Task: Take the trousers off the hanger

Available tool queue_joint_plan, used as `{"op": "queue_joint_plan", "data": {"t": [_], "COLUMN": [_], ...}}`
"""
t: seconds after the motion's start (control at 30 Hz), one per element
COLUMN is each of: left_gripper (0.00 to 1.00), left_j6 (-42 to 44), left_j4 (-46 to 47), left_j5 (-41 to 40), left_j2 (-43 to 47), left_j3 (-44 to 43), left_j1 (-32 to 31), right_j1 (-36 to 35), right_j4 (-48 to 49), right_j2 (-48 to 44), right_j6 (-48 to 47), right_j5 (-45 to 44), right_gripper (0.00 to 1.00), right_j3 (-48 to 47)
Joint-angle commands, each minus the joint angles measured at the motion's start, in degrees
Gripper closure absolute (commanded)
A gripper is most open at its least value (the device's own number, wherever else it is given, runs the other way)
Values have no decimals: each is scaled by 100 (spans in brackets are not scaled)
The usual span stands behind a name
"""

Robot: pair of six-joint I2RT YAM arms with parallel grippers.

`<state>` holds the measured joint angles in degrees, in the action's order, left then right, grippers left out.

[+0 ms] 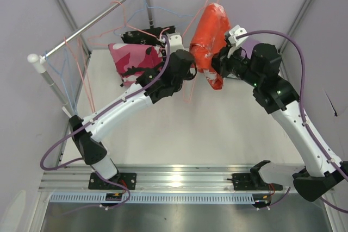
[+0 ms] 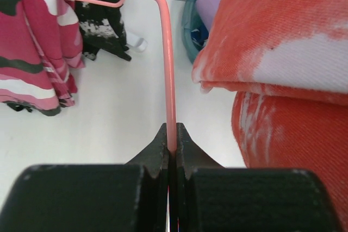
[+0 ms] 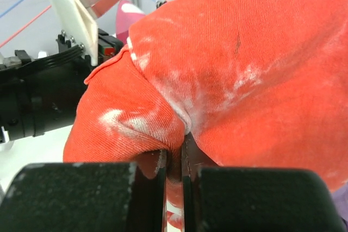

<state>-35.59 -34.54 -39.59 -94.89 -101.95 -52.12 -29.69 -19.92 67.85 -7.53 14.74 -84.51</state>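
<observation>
The orange trousers [image 1: 209, 39] hang over a pink wire hanger [image 2: 168, 74] held in the air above the back of the table. My left gripper [image 2: 172, 146] is shut on the hanger's thin wire, just left of the orange trousers [image 2: 283, 52]. From the right side, my right gripper [image 3: 174, 155] is shut on a pinched fold of the orange trousers [image 3: 244, 69]. In the top view both grippers, the left gripper [image 1: 191, 71] and the right gripper [image 1: 217, 64], meet at the lower part of the cloth. Pink-magenta patterned trousers [image 1: 133, 58] and black speckled trousers [image 1: 144, 35] lie behind the left arm.
A metal rail [image 1: 87, 25] on white posts runs along the back left, with several empty blue and pink wire hangers [image 1: 73, 66] on it. A teal basket [image 2: 190, 23] holding lavender cloth [image 2: 209, 4] stands beyond the hanger in the left wrist view.
</observation>
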Motion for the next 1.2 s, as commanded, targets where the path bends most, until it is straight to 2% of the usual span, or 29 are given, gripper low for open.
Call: {"op": "queue_joint_plan", "data": {"t": [0.0, 0.07, 0.23, 0.3, 0.33, 0.5, 0.6, 0.73, 0.8, 0.87, 0.9, 1.0, 1.17], "left_gripper": [100, 100, 100, 100, 100, 100, 100, 100, 100, 100, 100, 100, 100], "left_j6": [448, 448, 685, 825, 887, 1159, 1248, 1335, 1510, 1713, 1879, 2056, 1784], "left_j4": [88, 211, 431, 562, 659, 923, 1151, 1739, 1680, 1591, 1591, 1661, 1653], "left_j5": [-189, -145, -224, -338, -373, -549, -331, 162, 241, 303, 294, 408, 961], "left_j2": [58, 243, 629, 814, 858, 1104, 1201, 1219, 1079, 850, 797, 727, 753], "left_j3": [9, 26, 35, 26, 35, 52, 70, 141, -289, -622, -737, -817, -922], "left_j1": [105, 175, 298, 342, 360, 439, 448, 448, 439, 439, 439, 439, 439], "right_j1": [-230, -282, -291, -274, -283, -283, -274, -274, -256, -248, -248, -239, -195], "right_j4": [263, -97, -275, -302, -328, -662, -557, 119, 200, -55, -143, -179, 322], "right_j2": [69, 175, 9, -114, -141, -167, -228, -308, -238, -80, -45, -18, 25], "right_j6": [147, 41, 41, 102, 120, 190, 156, 234, 313, 287, 270, 357, 603], "right_j5": [602, 285, -348, -550, -604, -534, -508, -542, -517, -464, -429, -498, -516], "right_gripper": [97, 98, 99, 96, 93, 93, 100, 100, 100, 92, 78, 60, 51], "right_j3": [-891, -883, -340, -154, -75, 285, 627, 1401, 1525, 1534, 1534, 1639, 1842]}}
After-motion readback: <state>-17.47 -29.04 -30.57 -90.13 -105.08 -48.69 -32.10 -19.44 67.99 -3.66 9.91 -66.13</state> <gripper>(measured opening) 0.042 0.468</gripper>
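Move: The right hand pinches the lower end of the red trousers, whose middle lies about 9 cm ahead and 1 cm left of it. The basket is some 20 cm ahead, 11 cm right and 38 cm below. From the left hand, gripping the hanger, the red trousers' middle is about 8 cm ahead, 6 cm right and 2 cm up; the pink patterned trousers hang some 7 cm ahead, 19 cm left and 8 cm lower. The right hand sinks about 15 cm and releases the trousers as the left lifts the hanger 7 cm. ##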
